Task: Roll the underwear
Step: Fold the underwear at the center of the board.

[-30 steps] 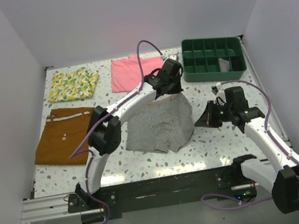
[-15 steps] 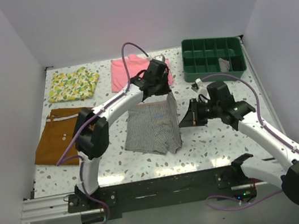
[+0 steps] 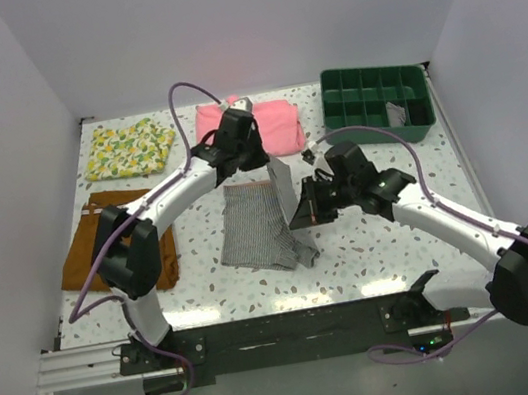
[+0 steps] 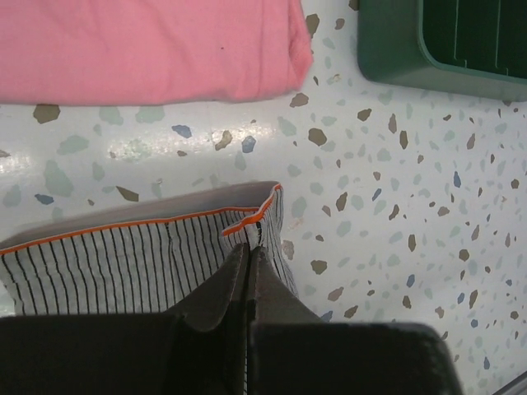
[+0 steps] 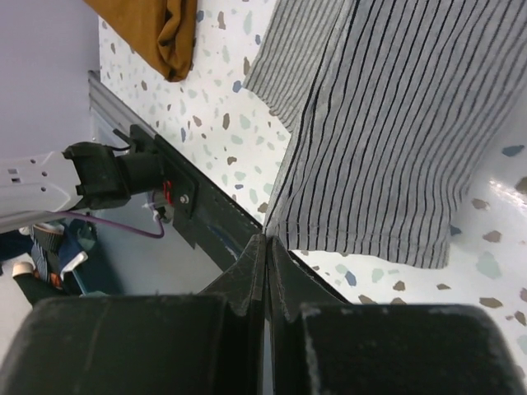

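Note:
The underwear (image 3: pixel 253 232), grey-and-white striped boxer briefs, lies mid-table with its right side lifted into an upright flap. My left gripper (image 3: pixel 268 163) is shut on the waistband corner, where a thin orange trim (image 4: pixel 257 216) shows just past the closed tips (image 4: pixel 249 247). In the left wrist view the striped fabric (image 4: pixel 123 263) spreads to the left of the jaws. My right gripper (image 3: pixel 300 220) is shut on the lower leg hem. In the right wrist view the underwear (image 5: pixel 395 123) hangs from the pinched tips (image 5: pixel 268 239) above the table.
A pink folded garment (image 3: pixel 274 125) lies behind the underwear, close to the left gripper. Rust-brown shorts (image 3: pixel 83 256) lie at the left, a yellow patterned cloth (image 3: pixel 129 147) at the back left. A green compartment tray (image 3: pixel 376 137) stands at the back right. The metal rail (image 5: pixel 189 206) runs along the near edge.
Both grippers have moved left with the underwear's right edge, lifting it off the table and carrying it over the rest of the garment. The underwear now looks narrower.

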`<state>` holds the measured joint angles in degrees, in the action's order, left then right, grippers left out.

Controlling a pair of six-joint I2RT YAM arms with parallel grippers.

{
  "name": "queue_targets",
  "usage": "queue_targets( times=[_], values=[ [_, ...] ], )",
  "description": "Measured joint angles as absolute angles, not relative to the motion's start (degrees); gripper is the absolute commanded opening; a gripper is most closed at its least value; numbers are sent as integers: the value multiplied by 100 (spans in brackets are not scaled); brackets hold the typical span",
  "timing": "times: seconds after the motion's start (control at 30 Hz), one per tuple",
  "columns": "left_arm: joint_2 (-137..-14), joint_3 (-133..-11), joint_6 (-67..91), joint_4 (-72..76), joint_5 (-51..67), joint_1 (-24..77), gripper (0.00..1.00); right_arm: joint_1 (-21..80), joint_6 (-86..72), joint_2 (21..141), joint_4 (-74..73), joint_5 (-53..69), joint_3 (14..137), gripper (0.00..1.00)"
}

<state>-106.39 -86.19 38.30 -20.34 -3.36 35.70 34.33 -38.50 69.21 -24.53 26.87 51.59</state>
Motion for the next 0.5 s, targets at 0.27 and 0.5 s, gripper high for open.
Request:
queue_targets(
  times=[0.27,0.5],
  values=[
    [-10433,-7734,3656,-1516,-56,3006,0,3771,-4292,7767,-1946,2650,5323,0],
    [-10433,-7269,3500,-1264,237,2582,0,4099,-4495,8519,-1678,2609,5704,0]
  ],
)
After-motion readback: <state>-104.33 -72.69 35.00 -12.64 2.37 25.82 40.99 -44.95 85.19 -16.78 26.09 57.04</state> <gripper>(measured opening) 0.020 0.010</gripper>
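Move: The left gripper holds the waistband corner of the underwear's lifted half. The flat left waistband corner it goes to lies about 10 cm left, 1 ahead and 12 below. The pink cloth is 18 cm ahead and 3 left of this gripper. The right gripper holds the lifted leg edge; the flat left leg's outer corner lies about 17 cm left of it, 2 back and 10 below, with the brown cloth some 37 cm left and 9 ahead. Keep both grippers shut on the lifted half of the underwear and swing it leftward over the flat half together, sinking as you go. Bring the left gripper about 8 cm left and 6 down towards the left waistband corner, the right one roughly 6 left and 3 down towards the left leg, tipping its wrist slightly. ##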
